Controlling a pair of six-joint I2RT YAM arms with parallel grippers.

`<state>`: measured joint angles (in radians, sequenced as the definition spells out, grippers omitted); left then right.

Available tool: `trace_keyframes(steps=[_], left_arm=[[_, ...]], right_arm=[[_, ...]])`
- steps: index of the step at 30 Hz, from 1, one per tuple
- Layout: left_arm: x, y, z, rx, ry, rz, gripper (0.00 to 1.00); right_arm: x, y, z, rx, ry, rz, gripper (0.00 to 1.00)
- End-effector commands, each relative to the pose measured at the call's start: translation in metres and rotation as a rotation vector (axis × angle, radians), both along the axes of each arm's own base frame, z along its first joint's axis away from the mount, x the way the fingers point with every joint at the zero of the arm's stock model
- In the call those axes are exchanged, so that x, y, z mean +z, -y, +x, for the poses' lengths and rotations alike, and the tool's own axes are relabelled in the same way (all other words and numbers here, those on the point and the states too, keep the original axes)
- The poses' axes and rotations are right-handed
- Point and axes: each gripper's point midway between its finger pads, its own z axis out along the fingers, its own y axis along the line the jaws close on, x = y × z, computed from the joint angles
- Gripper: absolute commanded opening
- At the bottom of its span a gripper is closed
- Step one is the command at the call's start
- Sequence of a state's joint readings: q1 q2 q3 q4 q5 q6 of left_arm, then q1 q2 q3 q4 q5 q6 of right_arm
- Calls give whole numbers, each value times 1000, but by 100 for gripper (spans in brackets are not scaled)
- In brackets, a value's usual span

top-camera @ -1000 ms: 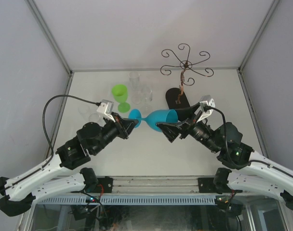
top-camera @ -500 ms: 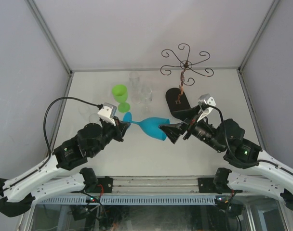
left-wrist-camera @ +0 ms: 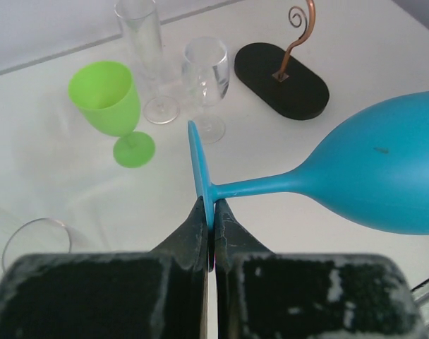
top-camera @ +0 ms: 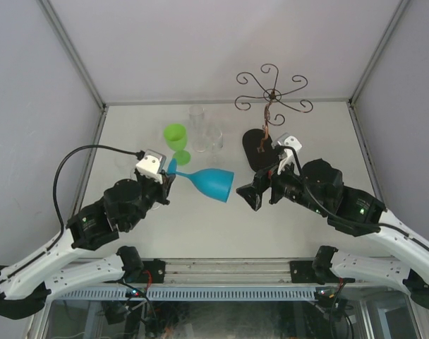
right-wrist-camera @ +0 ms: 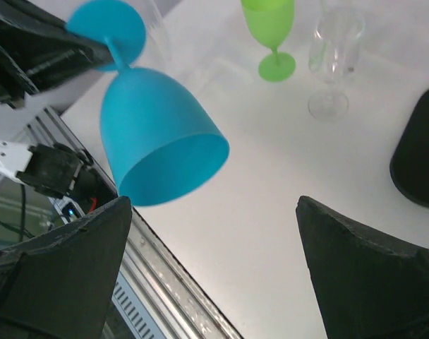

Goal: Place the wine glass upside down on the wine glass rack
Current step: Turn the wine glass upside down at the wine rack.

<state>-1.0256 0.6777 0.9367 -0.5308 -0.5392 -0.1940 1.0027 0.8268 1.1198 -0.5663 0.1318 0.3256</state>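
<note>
A blue wine glass (top-camera: 213, 182) hangs on its side above the table, bowl mouth toward the right arm. My left gripper (left-wrist-camera: 213, 212) is shut on the rim of its round foot (left-wrist-camera: 197, 164); the stem and bowl (left-wrist-camera: 384, 176) stretch to the right. My right gripper (right-wrist-camera: 214, 205) stands open, just clear of the bowl's mouth (right-wrist-camera: 165, 159), with nothing between its fingers. The wine glass rack (top-camera: 271, 94), a thin brown wire stand with curled arms, rises at the back right from a black oval base (top-camera: 259, 147).
A green wine glass (top-camera: 176, 140) stands upright behind the blue one, with two clear glasses (top-camera: 206, 131) beside it. Another clear glass (left-wrist-camera: 32, 240) lies at the left. Grey walls close in the table's sides and back. A metal rail (right-wrist-camera: 165, 296) runs along the near edge.
The right gripper, which was around the blue bowl, has let it go and drawn back to the right. The left gripper has carried the glass leftward by its foot.
</note>
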Motion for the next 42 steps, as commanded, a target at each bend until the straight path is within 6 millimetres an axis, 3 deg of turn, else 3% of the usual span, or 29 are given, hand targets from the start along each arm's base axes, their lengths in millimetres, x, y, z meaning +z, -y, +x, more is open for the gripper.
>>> trace_keyframes(steps=[1,7,14,18,31,42], left_arm=[[25,-7,6,21,61,39,0],[13,12,5,-43,30,131,0],[11,47,-10,-136,103,254,0],[16,64,-20,-219,140,270,0],[28,98,-42,-424,235,322,0],[33,104,-49,-456,268,348,0]], right_arm=[[-2,13,-5,9,-32,-67,98],[-11,20,-11,35,-77,-102,98],[-9,18,-24,118,-104,-92,96],[-13,5,-33,208,-131,-91,92],[-21,-51,-31,370,-177,25,70],[-38,-76,-23,417,-219,30,44]])
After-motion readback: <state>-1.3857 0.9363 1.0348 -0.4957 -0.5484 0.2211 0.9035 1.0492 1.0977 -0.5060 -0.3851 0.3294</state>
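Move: The left hand still pinches the blue wine glass by its foot; the open right gripper it goes towards is about 18 cm to its right, 4 cm back and 3 cm above. From the right hand, the wine glass lies some 10 cm left, 2 cm ahead and 3 cm below. The rack stands roughly 20 cm ahead of the right hand, 5 cm right, its middle 13 cm below. The clear glass is 19 cm ahead, 8 cm left, 24 cm below. Left hand swings the glass some 10 cm right while right hand sinks, then goes left, half-closing around its stem. ##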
